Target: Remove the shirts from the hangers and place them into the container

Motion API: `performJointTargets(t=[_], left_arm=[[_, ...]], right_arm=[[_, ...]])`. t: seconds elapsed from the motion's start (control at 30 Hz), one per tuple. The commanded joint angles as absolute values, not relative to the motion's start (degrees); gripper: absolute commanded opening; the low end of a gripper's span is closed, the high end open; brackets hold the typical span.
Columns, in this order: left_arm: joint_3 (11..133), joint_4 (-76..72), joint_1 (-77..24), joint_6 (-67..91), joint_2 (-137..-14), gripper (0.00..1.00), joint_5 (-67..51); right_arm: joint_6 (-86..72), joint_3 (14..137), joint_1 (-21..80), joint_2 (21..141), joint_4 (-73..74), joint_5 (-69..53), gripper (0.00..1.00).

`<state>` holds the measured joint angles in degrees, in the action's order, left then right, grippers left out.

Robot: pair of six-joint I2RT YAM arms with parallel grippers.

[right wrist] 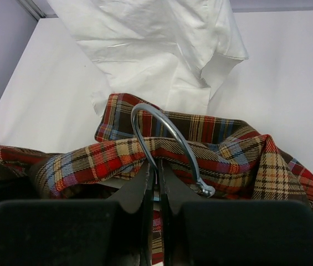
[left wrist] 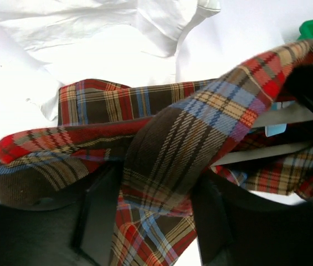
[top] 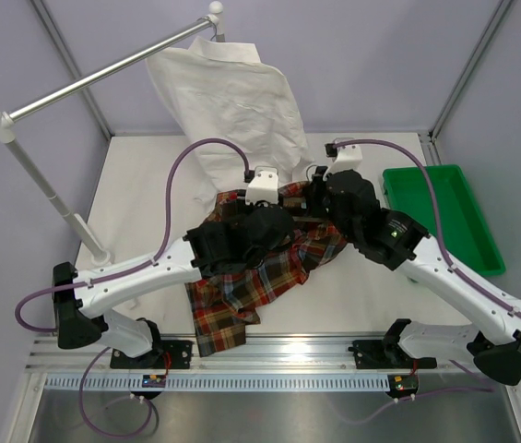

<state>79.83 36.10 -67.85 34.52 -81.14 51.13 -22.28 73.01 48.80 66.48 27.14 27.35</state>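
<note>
The red-orange plaid shirt (top: 260,277) hangs crumpled over the white table between both arms. My left gripper (left wrist: 150,216) is up at it, jaws apart, with a thick fold of the plaid shirt (left wrist: 184,138) running between the fingers (left wrist: 98,213). My right gripper (right wrist: 159,177) is shut on the neck of the hanger, whose hook (right wrist: 167,133) curls up out of the plaid collar (right wrist: 90,160). The off-white shirt (top: 232,101) hangs from the rail at the back, with its hem on the table. The green container (top: 444,217) stands at the right.
A silver rail (top: 103,78) on a white post (top: 53,198) crosses the back left. Purple cables loop over both arms. The enclosure's walls close in the table at the back and sides. The arm bases sit on the metal rail at the near edge.
</note>
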Motion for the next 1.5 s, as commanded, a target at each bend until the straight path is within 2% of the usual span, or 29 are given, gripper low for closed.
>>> performJointTargets(t=[0.0,0.03,0.07,0.1,0.2,0.33,1.13,1.47], left_arm=[[79.19,34.19,-67.5,36.65,-80.16,0.44,55.28],[79.1,34.36,-67.41,36.74,-79.72,0.38,55.28],[78.93,34.54,-67.41,36.65,-78.76,0.27,55.11],[78.66,34.89,-67.33,36.65,-78.32,0.22,54.85],[78.31,35.59,-67.06,36.82,-76.38,0.1,54.75],[77.44,37.97,-66.01,37.35,-73.83,0.02,55.2],[74.09,42.01,-54.5,34.98,-63.9,0.01,50.89],[74.01,38.87,-51.42,31.21,-61.96,0.08,45.98]], right_arm=[[-22.06,72.43,49.39,64.6,22.41,29.0,0.0],[-21.8,71.29,49.39,64.51,22.06,29.61,0.0],[-21.45,70.5,49.31,64.34,21.54,31.01,0.0],[-21.36,69.1,49.39,64.16,20.66,31.81,0.0],[-21.01,66.98,49.39,63.72,19.16,34.18,0.0],[-20.48,63.9,49.39,63.11,18.19,36.47,0.0],[-16.44,56.52,49.22,56.43,17.49,36.56,0.0],[-12.57,50.81,49.22,52.47,15.03,33.31,0.0]])
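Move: The plaid shirt's near shoulder fold already lies between the left hand's open fingers, about 1 cm ahead of the hand point and level with it sideways and in height. The held hanger hook is some 9 cm to the right, 3 cm ahead and 4 cm higher; the white shirt hangs roughly 20 cm ahead and 4 cm left. From the right hand, the fold is about 9 cm left, 2 cm back and 3 cm lower. Left fingers pinch the fold and pull it about 9 cm left while the right, gripping the hanger, sinks. ##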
